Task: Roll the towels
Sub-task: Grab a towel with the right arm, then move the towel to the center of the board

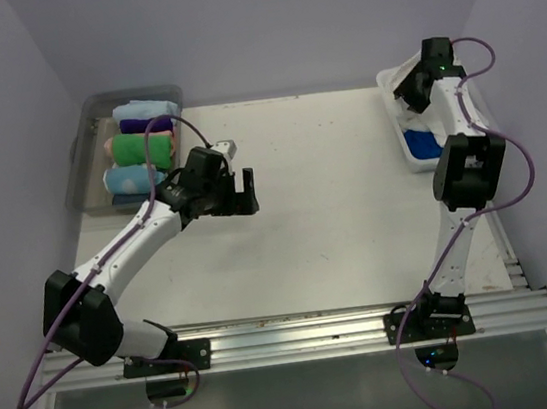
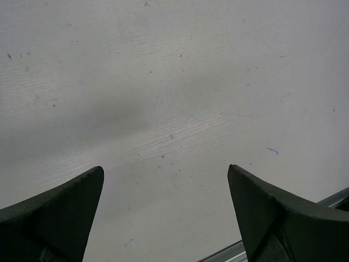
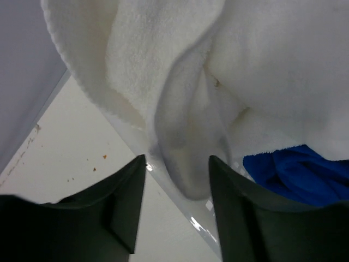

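The white towel (image 3: 262, 65) lies bunched in a white tray (image 1: 410, 154) at the table's far right, with the royal blue towel (image 3: 300, 174) beside it in the same tray (image 3: 180, 202). From above, the white towel (image 1: 390, 80) fills the tray's far end and the blue towel (image 1: 422, 142) its near end. My right gripper (image 3: 177, 159) is down at the tray's rim, its jaws apart on either side of a hanging fold of the white towel. My left gripper (image 2: 165, 168) hovers wide open over bare table, left of the middle (image 1: 245, 193).
A clear bin (image 1: 81, 159) at the far left holds several rolled towels (image 1: 140, 146) in green, pale blue and other colours. Walls close in on the left, back and right. A metal rail (image 1: 320, 329) runs along the near edge.
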Controlling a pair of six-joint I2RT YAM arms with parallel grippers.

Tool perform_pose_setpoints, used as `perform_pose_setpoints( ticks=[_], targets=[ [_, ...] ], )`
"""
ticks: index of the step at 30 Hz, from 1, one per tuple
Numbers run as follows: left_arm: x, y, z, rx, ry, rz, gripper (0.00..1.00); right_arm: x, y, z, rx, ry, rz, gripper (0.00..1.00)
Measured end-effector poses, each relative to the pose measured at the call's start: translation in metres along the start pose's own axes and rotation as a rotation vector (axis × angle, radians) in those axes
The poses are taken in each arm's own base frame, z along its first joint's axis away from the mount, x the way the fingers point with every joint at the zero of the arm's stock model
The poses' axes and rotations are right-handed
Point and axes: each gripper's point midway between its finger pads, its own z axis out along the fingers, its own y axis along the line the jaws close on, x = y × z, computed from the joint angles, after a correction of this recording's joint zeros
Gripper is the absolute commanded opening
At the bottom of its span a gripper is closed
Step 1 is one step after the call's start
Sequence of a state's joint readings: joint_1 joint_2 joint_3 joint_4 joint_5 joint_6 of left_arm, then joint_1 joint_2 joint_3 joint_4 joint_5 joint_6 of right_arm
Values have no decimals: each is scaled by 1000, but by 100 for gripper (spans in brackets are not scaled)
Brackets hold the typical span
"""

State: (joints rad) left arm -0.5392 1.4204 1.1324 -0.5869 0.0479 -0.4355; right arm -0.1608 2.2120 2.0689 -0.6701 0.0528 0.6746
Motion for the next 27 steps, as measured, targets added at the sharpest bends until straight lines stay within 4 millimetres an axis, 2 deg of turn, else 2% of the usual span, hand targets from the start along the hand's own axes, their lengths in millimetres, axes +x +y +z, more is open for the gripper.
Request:
perform_pose_setpoints(
  ticks=[1, 3, 4, 7, 10, 13, 15, 18, 22, 27],
  targets=[
    [0, 0, -1, 1, -3, -1, 100, -1, -1, -1, 0, -3, 6, 35],
    [-1, -1, -3, 3, -8, -2, 100, -2, -5, -4, 3, -5, 19, 3],
    [-2, -1, -5, 4, -12, -4, 100, -3, -7, -8, 5, -7, 26, 0],
    [-3, -1, -7, 4, -20, -14, 100, -15, -11, -26, 0, -35, 49, 0],
    [-2, 1, -8, -5, -24, -17, 99, -37, -6, -61, -38, -98, 55, 0],
    [-2, 2, -9, -12, -31, -17, 100, -63, 4, -110, -96, -195, 53, 0],
    [-3, 3, -11, -15, -37, -17, 99, -82, 16, -154, -157, -277, 45, 0],
    [-4, 3, -12, -18, -41, -17, 99, -97, 27, -208, -228, -368, 34, 0],
    [-5, 7, -12, -38, -48, -17, 100, -103, 37, -265, -320, -446, 17, 0],
    [-6, 11, -11, -62, -56, -28, 100, -99, 57, -329, -486, -488, -32, 0]
  ],
)
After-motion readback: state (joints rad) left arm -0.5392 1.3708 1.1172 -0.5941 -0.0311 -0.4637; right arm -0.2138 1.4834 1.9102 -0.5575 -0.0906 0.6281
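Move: My right hand hovers over the basket's left side with a fold of the white towel between my half-open fingers; the towel's middle lies about 5 cm to the right, level ahead, 3 cm lower. The blue towel lies some 13 cm back, 4 cm right and 8 cm below. The basket's middle is roughly 7 cm back and 6 cm right. From my left hand the white towel lies some 50 cm right and 25 cm ahead. I finish shutting my right fingers, pinching the white towel's fold at the basket's left side, and then haul it up about 30 cm, quickly, drawing back some 14 cm towards my base as I rise. My wrist tips the fingers up by roughly 40 degrees, and they stay shut on the towel's edge. ##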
